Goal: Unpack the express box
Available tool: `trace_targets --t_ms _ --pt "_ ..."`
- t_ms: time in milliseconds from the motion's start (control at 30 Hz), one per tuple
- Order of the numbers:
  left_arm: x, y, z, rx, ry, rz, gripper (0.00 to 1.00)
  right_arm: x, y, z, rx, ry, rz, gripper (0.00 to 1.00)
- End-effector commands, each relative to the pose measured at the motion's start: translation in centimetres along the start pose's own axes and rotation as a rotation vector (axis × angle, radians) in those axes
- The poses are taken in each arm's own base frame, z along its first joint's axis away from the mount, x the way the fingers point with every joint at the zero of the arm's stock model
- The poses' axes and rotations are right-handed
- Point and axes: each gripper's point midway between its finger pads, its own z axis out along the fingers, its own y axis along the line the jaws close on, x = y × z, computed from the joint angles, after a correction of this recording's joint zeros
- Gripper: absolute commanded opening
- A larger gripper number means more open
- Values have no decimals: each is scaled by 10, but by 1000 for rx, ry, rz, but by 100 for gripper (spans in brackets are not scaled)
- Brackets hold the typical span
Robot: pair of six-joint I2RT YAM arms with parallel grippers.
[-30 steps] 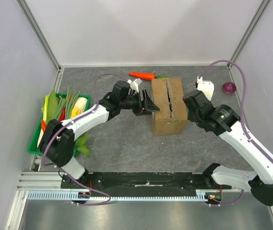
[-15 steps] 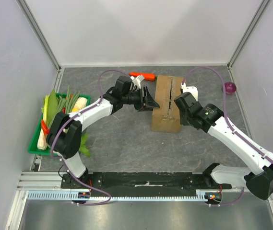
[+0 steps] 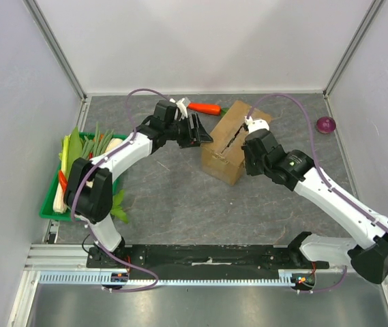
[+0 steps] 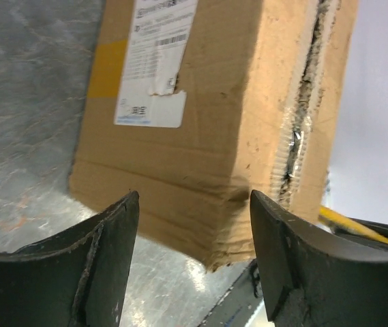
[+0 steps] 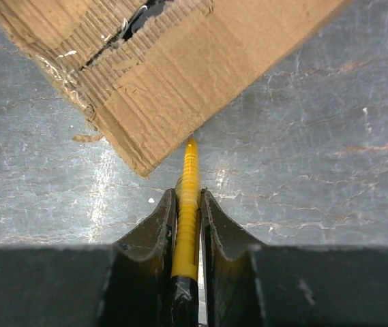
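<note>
The express box (image 3: 222, 151) is a brown cardboard box lying skewed at the table's middle back, with a ragged slit along its top seam. Its white-and-blue label (image 4: 154, 65) faces my left gripper. My left gripper (image 3: 205, 133) is open just left of the box, and its jaws (image 4: 194, 238) frame the box's near corner without touching it. My right gripper (image 3: 246, 151) is on the box's right side. In the right wrist view it (image 5: 188, 197) is shut on a yellow ridged tool (image 5: 188, 225), whose tip touches a corner of the box (image 5: 200, 68).
A green tray (image 3: 48, 204) of vegetables stands at the left edge. An orange carrot (image 3: 204, 107) lies behind the box. A purple onion (image 3: 326, 125) lies at the back right. White walls close in the table.
The box has slid left and turned clockwise to a skewed pose. My right gripper followed it leftward. My left gripper drew back and left.
</note>
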Motion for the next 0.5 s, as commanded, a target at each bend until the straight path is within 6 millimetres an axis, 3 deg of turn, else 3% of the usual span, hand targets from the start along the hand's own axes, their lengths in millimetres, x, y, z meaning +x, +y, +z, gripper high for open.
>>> trace_targets --t_ms 0,67,233,300,333,400,433,467 --pt "-20 -6 -34 -79 -88 155 72 -30 -5 -31 -45 -145 -87 0" --pt "-16 -3 -38 -89 -81 154 73 -31 -5 -40 -70 -142 -146 0" --pt "-8 -7 -39 -50 -67 137 73 -58 30 -70 -288 -238 -250 0" --pt "-9 -9 -36 -27 -76 143 73 -65 44 -73 -367 -285 -274 0" --pt "-5 -9 -33 -10 -60 145 73 -78 51 -75 -390 -350 -292 0" --pt "-6 -9 -31 4 -64 160 72 -79 63 -69 -444 -386 -313 0" --pt "-3 -8 -30 9 -56 164 72 -92 68 -70 -453 -454 -310 0" --pt "-3 -7 -29 9 -56 174 71 -88 68 -60 -448 -456 -331 0"
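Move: The right hand holds the yellow knife beside the box's near right corner; the near end of the taped seam lies about 7 cm to its left and 4 cm ahead, near its height. The box's middle is roughly 8 cm ahead, 5 cm left and 7 cm below, the carrot some 18 cm ahead and 15 cm left on the table. From the left hand, the seam's near end is around 6 cm right and 3 cm back. Right hand lifts the knife about 8 cm and swings left over the seam's end; left hand eases away. ##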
